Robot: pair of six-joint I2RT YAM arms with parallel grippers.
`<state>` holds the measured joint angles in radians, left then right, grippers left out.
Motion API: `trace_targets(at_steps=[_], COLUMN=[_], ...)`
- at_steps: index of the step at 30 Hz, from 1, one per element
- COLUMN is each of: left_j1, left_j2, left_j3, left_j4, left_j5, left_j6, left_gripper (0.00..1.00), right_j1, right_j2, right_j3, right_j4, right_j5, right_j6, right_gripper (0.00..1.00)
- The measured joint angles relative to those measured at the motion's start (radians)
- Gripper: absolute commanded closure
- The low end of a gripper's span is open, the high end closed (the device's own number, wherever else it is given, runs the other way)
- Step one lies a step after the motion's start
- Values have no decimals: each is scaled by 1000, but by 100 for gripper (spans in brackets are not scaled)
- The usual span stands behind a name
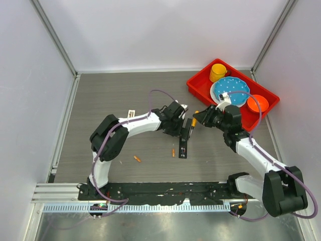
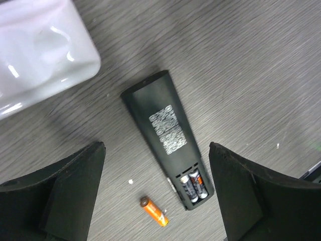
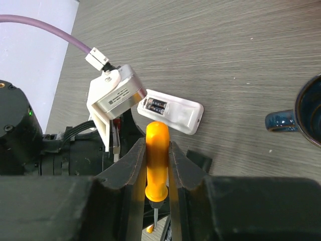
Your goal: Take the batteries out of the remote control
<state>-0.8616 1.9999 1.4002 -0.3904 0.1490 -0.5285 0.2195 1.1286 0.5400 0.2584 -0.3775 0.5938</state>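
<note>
A black remote control (image 2: 159,125) lies back-up on the table, its compartment open with two dark batteries (image 2: 194,185) inside. My left gripper (image 2: 156,147) hovers over it, open, one finger on each side. One orange battery (image 2: 154,212) lies loose beside the remote's end, and another (image 1: 137,158) lies further left. A white remote control (image 3: 173,111) also holds dark batteries (image 3: 154,105). My right gripper (image 3: 157,143) is shut on the orange handle of a screwdriver (image 3: 156,160), tip pointing down, just right of the left gripper (image 1: 181,128).
A red tray (image 1: 198,85) at the back right holds a yellow cup (image 1: 217,72), a blue plate (image 1: 229,90) and an orange bowl (image 1: 257,103). A dark blue mug (image 3: 306,113) stands near the white remote. A small white piece (image 1: 131,114) lies just behind the left arm.
</note>
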Motion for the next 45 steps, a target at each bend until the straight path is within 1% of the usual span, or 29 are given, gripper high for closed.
trace_targets(at_steps=[5, 9, 12, 13, 15, 16, 18, 19, 20, 26, 30, 34, 39, 45], left_j1=[-15, -32, -51, -60, -77, -85, -103, -109, -117, -134, -139, -135, -105, -51], left_j2=[42, 83, 92, 94, 101, 106, 115, 120, 126, 137, 124, 68, -37, -151], left_j3=[48, 114, 128, 131, 138, 142, 155, 160, 169, 188, 162, 65, -86, -254], left_j4=[13, -14, -30, -36, -48, -53, -66, -71, -77, -87, -62, 5, 76, 84], left_j5=[0, -46, -101, -126, -176, -203, -251, -268, -290, -359, -393, -406, -397, -436], left_j6=[-10, -9, -10, -10, -13, -13, -13, -14, -14, -35, -49, -80, -132, -181], left_gripper=[13, 16, 26, 34, 40, 44, 49, 57, 59, 60, 62, 64, 64, 64], right_j1=[0, 0, 0, 0, 0, 0, 0, 0, 0, 0, 2, 6, 19, 29], right_j2=[-108, -196, -262, -282, -311, -318, -324, -325, -325, -326, -326, -326, -325, -319], right_j3=[-15, -29, -43, -49, -58, -62, -69, -72, -75, -79, -81, -82, -89, -97], right_j4=[-64, -94, -121, -129, -142, -146, -159, -164, -171, -186, -186, -185, -184, -177], right_j5=[42, 71, 92, 98, 109, 113, 119, 122, 124, 130, 133, 134, 134, 134], right_j6=[-12, -16, -17, -17, -17, -17, -17, -17, -17, -17, -19, -22, -29, -39], right_gripper=[99, 99, 99, 99, 99, 99, 99, 99, 99, 99, 99, 99, 99, 99])
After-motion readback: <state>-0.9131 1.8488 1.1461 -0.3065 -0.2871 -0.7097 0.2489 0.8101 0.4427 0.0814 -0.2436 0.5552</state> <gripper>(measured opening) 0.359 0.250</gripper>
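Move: The black remote's middle lies about 3 cm right, 2 cm back and 3 cm below the left hand, whose fingers stand wide apart over its upper half. From that hand, the loose orange battery is about 7 cm back and 2 cm left, the white remote some 9 cm ahead and 5 cm left. From the right hand, holding the screwdriver, the black remote is roughly 8 cm back, 5 cm left and 13 cm below. Bring the left gripper about 2.5 cm right and slightly down over the black remote, narrow the wide-open fingers to under half to pinch its sides, then sweep back left some 9 cm, turning about 20 degrees counter-clockwise. Meanwhile keep the screwdriver gripped and draw the right hand back and right, rising before it sinks partway. ##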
